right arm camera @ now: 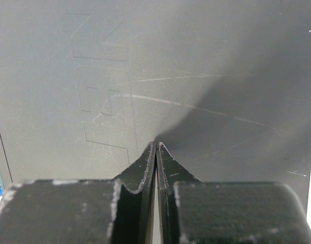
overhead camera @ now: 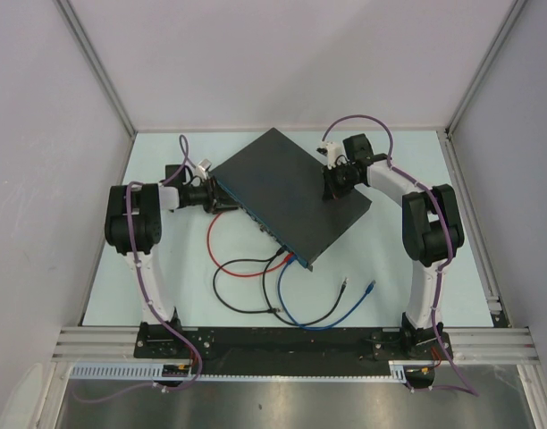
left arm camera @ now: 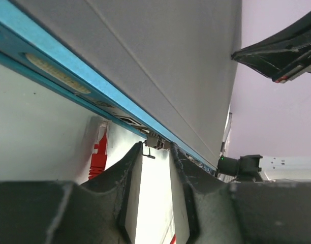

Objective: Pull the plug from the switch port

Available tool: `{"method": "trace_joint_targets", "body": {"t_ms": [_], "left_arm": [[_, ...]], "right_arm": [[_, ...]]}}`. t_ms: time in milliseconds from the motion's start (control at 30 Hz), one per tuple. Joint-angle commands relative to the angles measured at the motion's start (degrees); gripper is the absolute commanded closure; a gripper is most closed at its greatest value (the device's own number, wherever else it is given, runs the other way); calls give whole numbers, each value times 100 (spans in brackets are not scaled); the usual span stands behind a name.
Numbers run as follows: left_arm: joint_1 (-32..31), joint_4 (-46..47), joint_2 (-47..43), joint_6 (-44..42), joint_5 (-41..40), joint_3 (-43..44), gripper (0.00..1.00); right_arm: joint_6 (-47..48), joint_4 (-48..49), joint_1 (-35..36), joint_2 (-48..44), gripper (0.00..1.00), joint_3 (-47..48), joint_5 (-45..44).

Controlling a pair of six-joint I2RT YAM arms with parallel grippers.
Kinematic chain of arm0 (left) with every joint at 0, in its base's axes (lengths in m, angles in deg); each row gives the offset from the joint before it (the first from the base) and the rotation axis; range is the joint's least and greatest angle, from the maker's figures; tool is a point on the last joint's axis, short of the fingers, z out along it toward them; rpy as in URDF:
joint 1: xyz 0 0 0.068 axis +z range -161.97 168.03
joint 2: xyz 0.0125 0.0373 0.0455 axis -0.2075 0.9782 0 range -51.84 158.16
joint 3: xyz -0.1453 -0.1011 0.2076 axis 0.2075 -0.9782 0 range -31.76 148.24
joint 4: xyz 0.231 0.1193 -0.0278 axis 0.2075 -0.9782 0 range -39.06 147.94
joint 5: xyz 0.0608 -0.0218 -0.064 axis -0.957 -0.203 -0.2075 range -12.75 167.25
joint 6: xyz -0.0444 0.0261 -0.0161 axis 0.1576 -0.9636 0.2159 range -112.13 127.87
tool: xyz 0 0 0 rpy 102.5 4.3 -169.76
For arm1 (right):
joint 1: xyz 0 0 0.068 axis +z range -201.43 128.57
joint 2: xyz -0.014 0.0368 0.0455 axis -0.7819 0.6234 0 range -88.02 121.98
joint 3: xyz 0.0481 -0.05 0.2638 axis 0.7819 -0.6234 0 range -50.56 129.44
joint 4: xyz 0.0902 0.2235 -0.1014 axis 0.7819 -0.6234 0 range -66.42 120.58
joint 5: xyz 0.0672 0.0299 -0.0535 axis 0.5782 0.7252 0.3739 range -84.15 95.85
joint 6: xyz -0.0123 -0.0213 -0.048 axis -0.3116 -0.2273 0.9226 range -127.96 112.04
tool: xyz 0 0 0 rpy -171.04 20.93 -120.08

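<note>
The switch point(overhead camera: 282, 179) is a flat dark grey box lying at an angle in the middle of the table. Its blue-teal port edge point(left arm camera: 69, 66) runs across the left wrist view. A small grey plug point(left arm camera: 156, 141) with a black latch tab sits in a port on that edge. My left gripper point(left arm camera: 156, 147) point(overhead camera: 222, 195) has its fingertips short of the plug, narrowly open with a slight gap showing. My right gripper point(right arm camera: 156, 144) point(overhead camera: 332, 185) is shut, empty, and its tips rest on the switch's top point(right arm camera: 196, 66).
A red plug boot point(left arm camera: 97, 155) hangs below the blue edge, left of my left finger. Red point(overhead camera: 222, 259), black point(overhead camera: 242, 304) and blue point(overhead camera: 318, 322) cables loop on the table in front of the switch. Loose plug ends point(overhead camera: 372, 286) lie nearby. Walls enclose the table.
</note>
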Motion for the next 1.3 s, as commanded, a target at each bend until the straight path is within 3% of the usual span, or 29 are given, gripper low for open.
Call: {"method": "trace_joint_targets", "body": {"t_ms": [0,167,333,867,1267], "left_arm": [[-143,593,157,82,211,260,72],[-143,497,210,-111,351,340,86],[-125,119,122,-515,273,278,92],[332,-1155,-554,-1894,35,-240,99],[736,-1577,-1389,-2404,457,-670,100]], "right_arm": [[267,-139,30,432,94,-193,-811],[285,-148,30,440,94,-193,-838],[294,-139,38,449,94,-193,-847],[250,-77,21,555,94,-175,-750],[241,-68,-41,555,94,-158,-689]]}}
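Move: The metal plug with its wire latch sits in the switch port right at my left fingertips, barely 1 cm ahead and 1 cm to the right, at their height. The loose red plug lies on the table about 2 cm to my left hand's left, 1 cm back and 2 cm lower. The black plug is farther down the switch front, some 13 cm back and 11 cm right of my left hand. From my right hand, the metal plug is about 25 cm left, 1 cm ahead and 2 cm below. I close my half-open left fingers on the metal plug's outer end, hold there while the grip loads up, then draw back and left, straight out from the switch front, about 5 cm. I lift a little at the very end as the fingers go nearly shut on the wire latch. My right hand stays, closed tips resting on the switch top. ##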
